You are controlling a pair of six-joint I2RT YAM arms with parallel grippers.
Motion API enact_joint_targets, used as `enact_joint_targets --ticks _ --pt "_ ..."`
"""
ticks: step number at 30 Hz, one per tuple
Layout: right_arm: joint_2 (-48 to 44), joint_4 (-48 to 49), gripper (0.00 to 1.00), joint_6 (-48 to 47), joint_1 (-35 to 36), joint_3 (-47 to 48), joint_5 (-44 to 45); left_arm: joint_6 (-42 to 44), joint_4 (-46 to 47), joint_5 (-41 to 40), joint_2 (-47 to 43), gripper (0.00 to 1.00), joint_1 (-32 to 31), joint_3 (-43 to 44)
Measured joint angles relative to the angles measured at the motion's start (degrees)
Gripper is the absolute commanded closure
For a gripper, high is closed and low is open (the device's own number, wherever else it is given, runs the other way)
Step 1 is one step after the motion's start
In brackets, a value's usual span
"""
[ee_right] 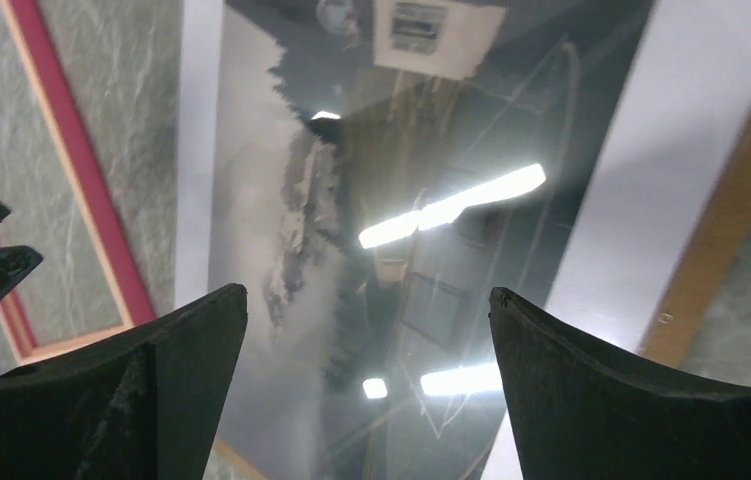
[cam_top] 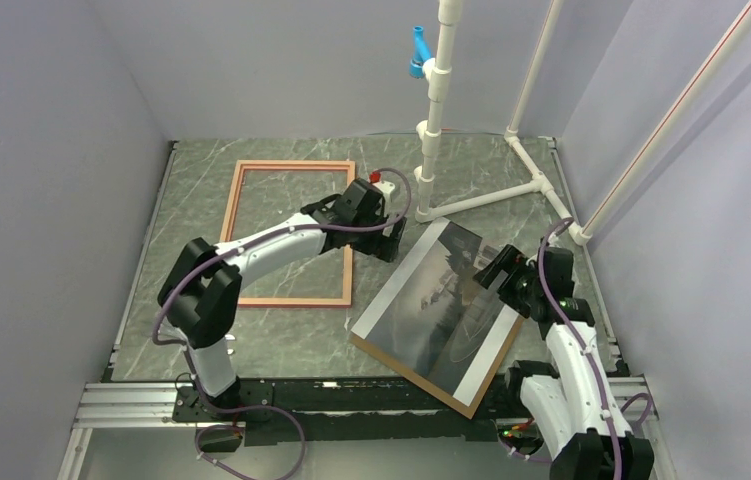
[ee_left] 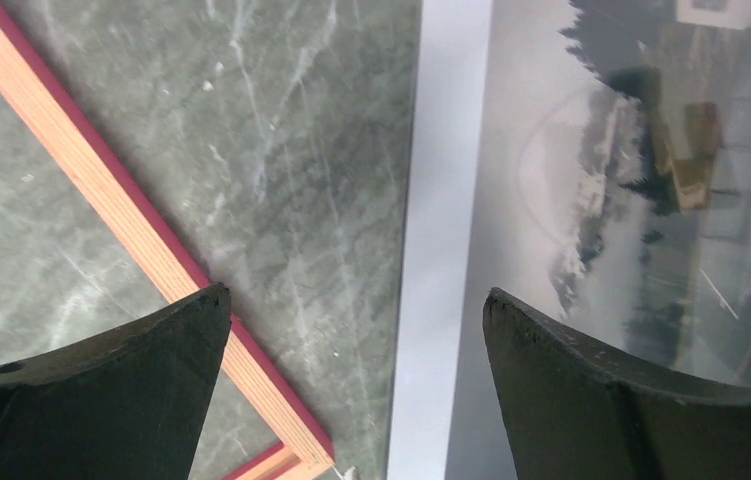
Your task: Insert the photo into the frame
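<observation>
The frame point(cam_top: 296, 166), a thin salmon-edged rectangle, lies flat on the green marble table at left centre. The photo point(cam_top: 441, 300), a dark cloudy landscape with white bands, lies tilted to its right on a brown backing board point(cam_top: 496, 365). My left gripper point(cam_top: 391, 243) hangs open between the frame's right side and the photo's left edge. In the left wrist view the gripper point(ee_left: 356, 310) is above bare table, with the frame corner point(ee_left: 151, 245) on one side and the photo's white band point(ee_left: 441, 200) on the other. My right gripper point(cam_top: 486, 277) stands open over the photo point(ee_right: 401, 200), holding nothing.
A white pipe stand point(cam_top: 433, 140) with a blue clip point(cam_top: 417, 50) rises at the back right, its base pipes running along the table. Grey walls close in on three sides. A metal rail point(cam_top: 131, 405) runs along the near edge. The board's brown edge point(ee_right: 731, 220) shows in the right wrist view.
</observation>
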Motion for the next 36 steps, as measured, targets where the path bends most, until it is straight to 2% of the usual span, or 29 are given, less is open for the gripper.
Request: enact_joint_targets --ticks 7,17,27,36 --pt "-0.50 -2.19 0.06 3.67 -0.02 0.17 11.65 1.25 -2.27 -5.38 6.45 0.01 0.61 6.67" --pt "-2.08 -4.83 0.08 9.18 -0.02 0.22 24.85 -0.13 -2.60 -3.23 13.77 0.01 4.13 11.93" --pt "1.33 -4.90 0.08 11.41 -0.07 -0.13 27.39 -1.88 -7.02 0.85 22.73 0.01 5.03 22.47" --pt "3.74 -5.01 0.10 11.98 -0.15 -0.17 27.76 -2.99 -9.64 7.10 26.29 0.02 5.03 25.14"
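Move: The photo's middle lies about 10 cm right, 10 cm back and 11 cm below the left hand. The empty frame's middle is some 17 cm to that hand's left and 7 cm ahead; the near pipe elbow is 6 cm right and 11 cm ahead. From the right hand, the photo's middle is roughly 8 cm left, 1 cm back and 9 cm down; the far-right pipe elbow stands 15 cm right and 14 cm ahead. Left hand goes forward and 7 cm down by the photo's left edge, right 8 cm rightward, turning clockwise. ##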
